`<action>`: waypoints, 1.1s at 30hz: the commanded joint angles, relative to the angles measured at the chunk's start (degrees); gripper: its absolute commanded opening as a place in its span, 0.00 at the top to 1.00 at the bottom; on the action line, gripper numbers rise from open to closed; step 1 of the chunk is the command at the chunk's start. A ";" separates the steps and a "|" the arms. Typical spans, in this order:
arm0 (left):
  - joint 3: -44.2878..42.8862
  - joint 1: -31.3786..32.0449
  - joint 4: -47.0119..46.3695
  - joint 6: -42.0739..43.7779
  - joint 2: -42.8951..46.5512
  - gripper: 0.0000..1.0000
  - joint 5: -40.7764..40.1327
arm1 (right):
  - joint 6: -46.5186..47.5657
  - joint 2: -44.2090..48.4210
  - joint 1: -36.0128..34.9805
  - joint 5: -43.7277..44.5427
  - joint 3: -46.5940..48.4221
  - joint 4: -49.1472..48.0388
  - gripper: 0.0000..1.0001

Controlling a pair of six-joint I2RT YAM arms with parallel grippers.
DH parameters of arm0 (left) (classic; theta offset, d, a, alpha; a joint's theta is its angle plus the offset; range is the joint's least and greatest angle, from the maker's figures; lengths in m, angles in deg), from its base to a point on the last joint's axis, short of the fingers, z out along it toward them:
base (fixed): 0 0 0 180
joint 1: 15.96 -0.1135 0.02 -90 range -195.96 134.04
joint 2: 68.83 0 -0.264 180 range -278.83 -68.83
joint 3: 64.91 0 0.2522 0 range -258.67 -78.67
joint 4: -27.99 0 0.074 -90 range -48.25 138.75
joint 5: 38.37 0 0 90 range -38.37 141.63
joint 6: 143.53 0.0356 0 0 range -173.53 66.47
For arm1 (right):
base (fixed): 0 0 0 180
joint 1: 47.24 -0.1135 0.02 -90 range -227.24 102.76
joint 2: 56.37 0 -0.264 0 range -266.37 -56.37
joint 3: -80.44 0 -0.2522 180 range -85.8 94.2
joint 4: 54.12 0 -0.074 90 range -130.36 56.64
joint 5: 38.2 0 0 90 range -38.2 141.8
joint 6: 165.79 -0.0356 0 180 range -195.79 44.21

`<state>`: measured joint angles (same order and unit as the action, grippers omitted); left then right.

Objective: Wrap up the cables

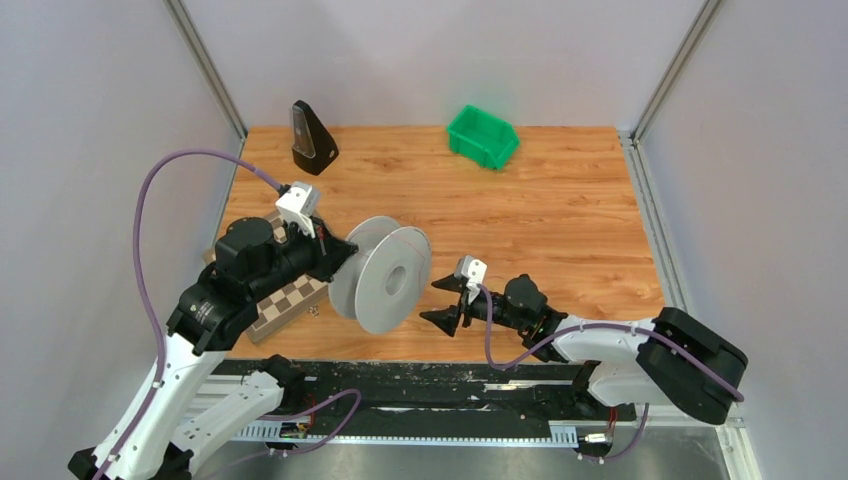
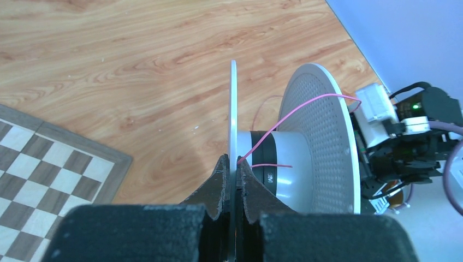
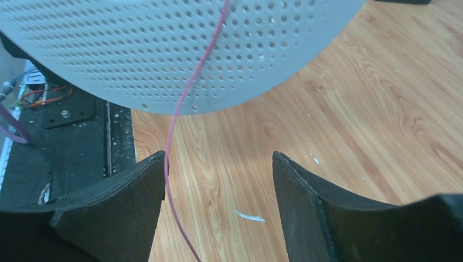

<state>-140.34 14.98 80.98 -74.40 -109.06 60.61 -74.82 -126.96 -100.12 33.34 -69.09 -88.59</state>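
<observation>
A grey reel [image 1: 385, 275] with two wide discs stands on edge, held above the table. My left gripper [image 1: 340, 258] is shut on the rim of its near disc [image 2: 233, 109]; the fingers [image 2: 218, 180] pinch the disc edge. A thin pink cable [image 2: 306, 105] runs from the hub [image 2: 289, 164] over the perforated far disc [image 2: 322, 142]. My right gripper [image 1: 441, 302] is open just right of the reel. In the right wrist view the cable [image 3: 180, 103] hangs down across the perforated disc [image 3: 136, 49] and passes the left finger [image 3: 120, 207] of the open gripper [image 3: 218, 164], loose.
A chessboard [image 1: 292, 300] lies under the left arm. A black wedge-shaped object [image 1: 312, 135] stands at the back left and a green bin [image 1: 483, 135] at the back centre. A black rail [image 1: 420, 385] runs along the near edge. Walls close both sides.
</observation>
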 commanded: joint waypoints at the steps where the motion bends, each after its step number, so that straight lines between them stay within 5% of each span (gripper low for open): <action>1: -3.01 -0.15 -3.28 -3.03 0.65 1.00 2.71 | 1.69 -3.45 -0.32 2.41 0.45 -6.59 0.31; 4: -2.83 -0.15 -2.93 -2.56 0.52 1.00 2.12 | 0.90 -5.16 -0.35 4.36 -0.41 -7.11 0.41; 8: -0.92 -0.13 -1.97 -0.16 0.00 1.00 -2.72 | -2.98 -3.64 -0.37 13.96 -1.86 -3.00 0.79; 12: 2.32 -0.13 -2.60 2.22 -2.38 1.00 -5.98 | -7.52 1.93 -0.38 19.37 -1.73 5.75 0.98; 19: 4.91 -0.11 -5.61 3.39 -7.40 1.00 -5.40 | -13.70 10.61 5.69 34.32 2.84 24.13 1.00; 25: 3.52 -0.17 -5.24 4.41 -5.98 1.00 -2.15 | -14.17 12.13 16.01 29.47 5.69 30.10 1.00; 29: 1.46 -0.53 -5.37 1.85 -5.11 1.00 -0.78 | -11.86 9.34 14.63 12.44 3.95 25.76 1.00; 33: -1.02 -1.55 -6.36 -4.64 -4.97 1.00 -1.27 | -12.45 6.48 6.99 16.00 0.69 23.26 1.00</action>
<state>-135.99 14.58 80.34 -72.56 -115.20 57.96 -87.45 -118.34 -87.62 53.10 -66.03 -62.40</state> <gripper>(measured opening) 0.019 0.002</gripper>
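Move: The pink cable strand hanging from the spool runs between the right hand's open fingers, nearest the rear one, about 2 cm back of the hand point, level sideways and 1 cm below. The spool's middle is some 11 cm left, 1 cm ahead and 8 cm above; a white scrap on the table is about 4 cm ahead, straight below by 12. From the left hand, gripping the spool's flange, the strand lies roughly 17 cm right, 2 cm back and 17 below. The pink strand is pinched as the right fingers shut fully while easing forward and down. The right hand then draws it right and forward, away from the spool, turning clockwise by almost 50 degrees, before returning some 5 cm back and left. The left hand, still pinching the flange, dips about 9 cm while edging forward, then rises partway. ##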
